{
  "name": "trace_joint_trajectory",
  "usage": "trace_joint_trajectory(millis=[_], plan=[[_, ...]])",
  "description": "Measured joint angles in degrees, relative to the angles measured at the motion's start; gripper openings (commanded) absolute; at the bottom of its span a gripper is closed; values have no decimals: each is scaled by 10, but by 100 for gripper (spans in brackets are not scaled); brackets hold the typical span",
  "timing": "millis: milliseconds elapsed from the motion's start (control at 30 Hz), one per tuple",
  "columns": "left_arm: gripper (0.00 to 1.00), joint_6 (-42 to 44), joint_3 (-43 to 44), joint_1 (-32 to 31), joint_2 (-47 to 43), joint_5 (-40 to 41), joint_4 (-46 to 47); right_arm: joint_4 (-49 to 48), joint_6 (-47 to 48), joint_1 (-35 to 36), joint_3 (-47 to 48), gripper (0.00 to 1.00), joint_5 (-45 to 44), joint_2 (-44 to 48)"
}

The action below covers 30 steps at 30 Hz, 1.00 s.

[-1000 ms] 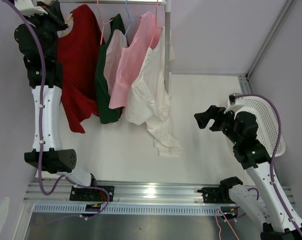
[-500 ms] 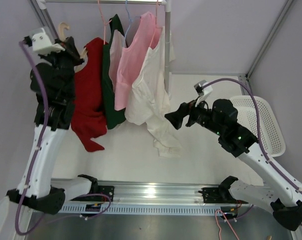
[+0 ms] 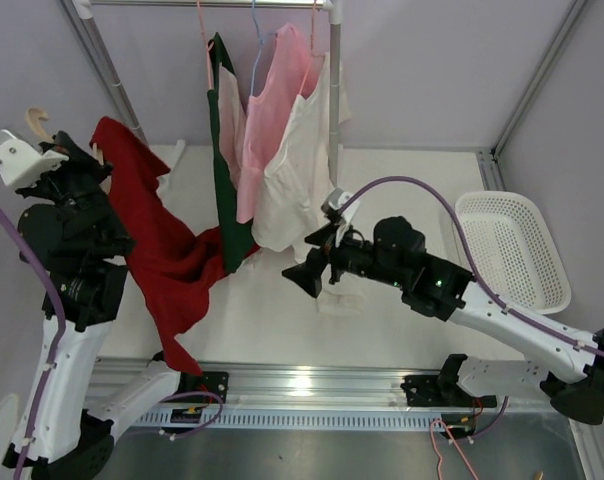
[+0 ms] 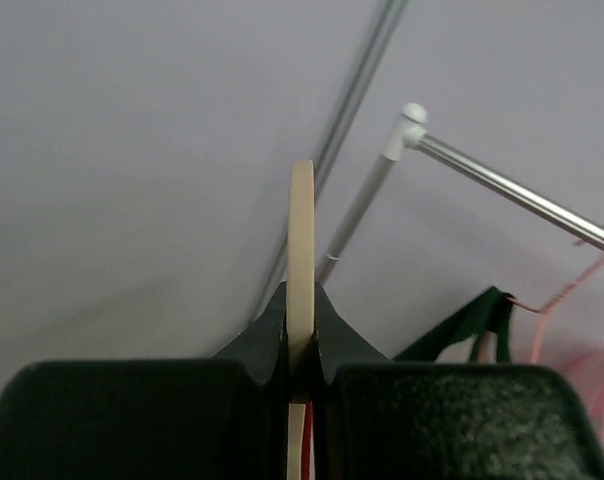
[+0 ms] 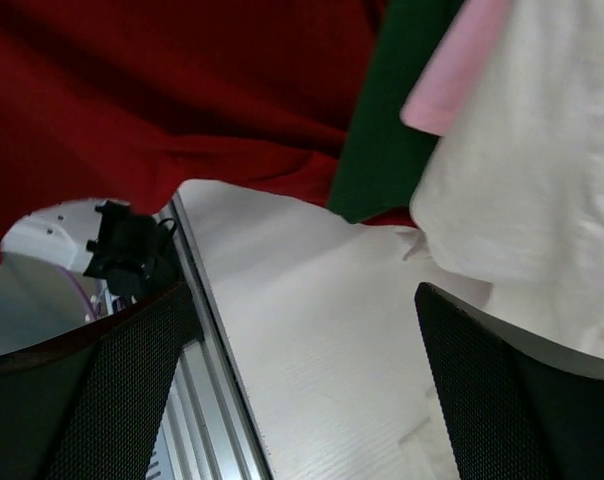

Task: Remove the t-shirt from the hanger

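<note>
A red t-shirt hangs on a cream wooden hanger that is off the rail at the far left. My left gripper is shut on the hanger, whose flat edge stands between the jaws in the left wrist view. The shirt drapes down and right toward the table. My right gripper is open and empty, low over the table just right of the shirt. The red cloth fills the upper left of the right wrist view.
A dark green, a pink and a cream garment hang from the rail. A white mesh basket sits at the right. A metal upright stands behind the left arm.
My left gripper has pulled the hanger with the red t-shirt off the rail, down and to the left. My right arm has swung left across the table toward the shirt.
</note>
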<state>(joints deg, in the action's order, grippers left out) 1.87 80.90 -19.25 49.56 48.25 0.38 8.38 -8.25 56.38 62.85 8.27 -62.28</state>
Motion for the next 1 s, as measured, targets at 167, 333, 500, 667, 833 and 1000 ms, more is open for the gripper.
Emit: trace_joint_trajectory(millis=[167, 333, 500, 667, 833, 1000], plan=[[1, 39, -3, -1, 38, 115, 26, -28, 30, 48, 8, 99, -3, -44], [1, 73, -3, -2, 98, 182, 35, -75, 38, 47, 11, 100, 9, -72], [1, 144, -5, -8, 155, 236, 79, -152, 38, 52, 16, 100, 35, -91], [1, 204, -19, -23, 165, 262, 140, -223, 38, 58, 28, 99, 58, -125], [1, 227, -21, -24, 165, 276, 176, -256, 38, 77, 35, 99, 68, -160], [1, 236, -25, -32, 169, 281, 186, -264, 38, 89, 71, 98, 78, -196]])
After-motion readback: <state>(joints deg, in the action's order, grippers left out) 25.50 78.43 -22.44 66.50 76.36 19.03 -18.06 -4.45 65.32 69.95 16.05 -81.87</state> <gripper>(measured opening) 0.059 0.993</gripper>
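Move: The red t-shirt, still on the hanger pinched in the left hand, lies about 27 cm to the open right hand's left, 2 cm ahead and roughly level. From the left hand it is some 17 cm right, 4 cm back and 20 cm below. From the right hand, the green garment hangs 15 cm left, 12 cm ahead and the white garment 2 cm left, 10 cm ahead, both slightly higher. Open right hand reaches about 12 cm left towards the red t-shirt; left lowers its hanger 7 cm, moving forward. ##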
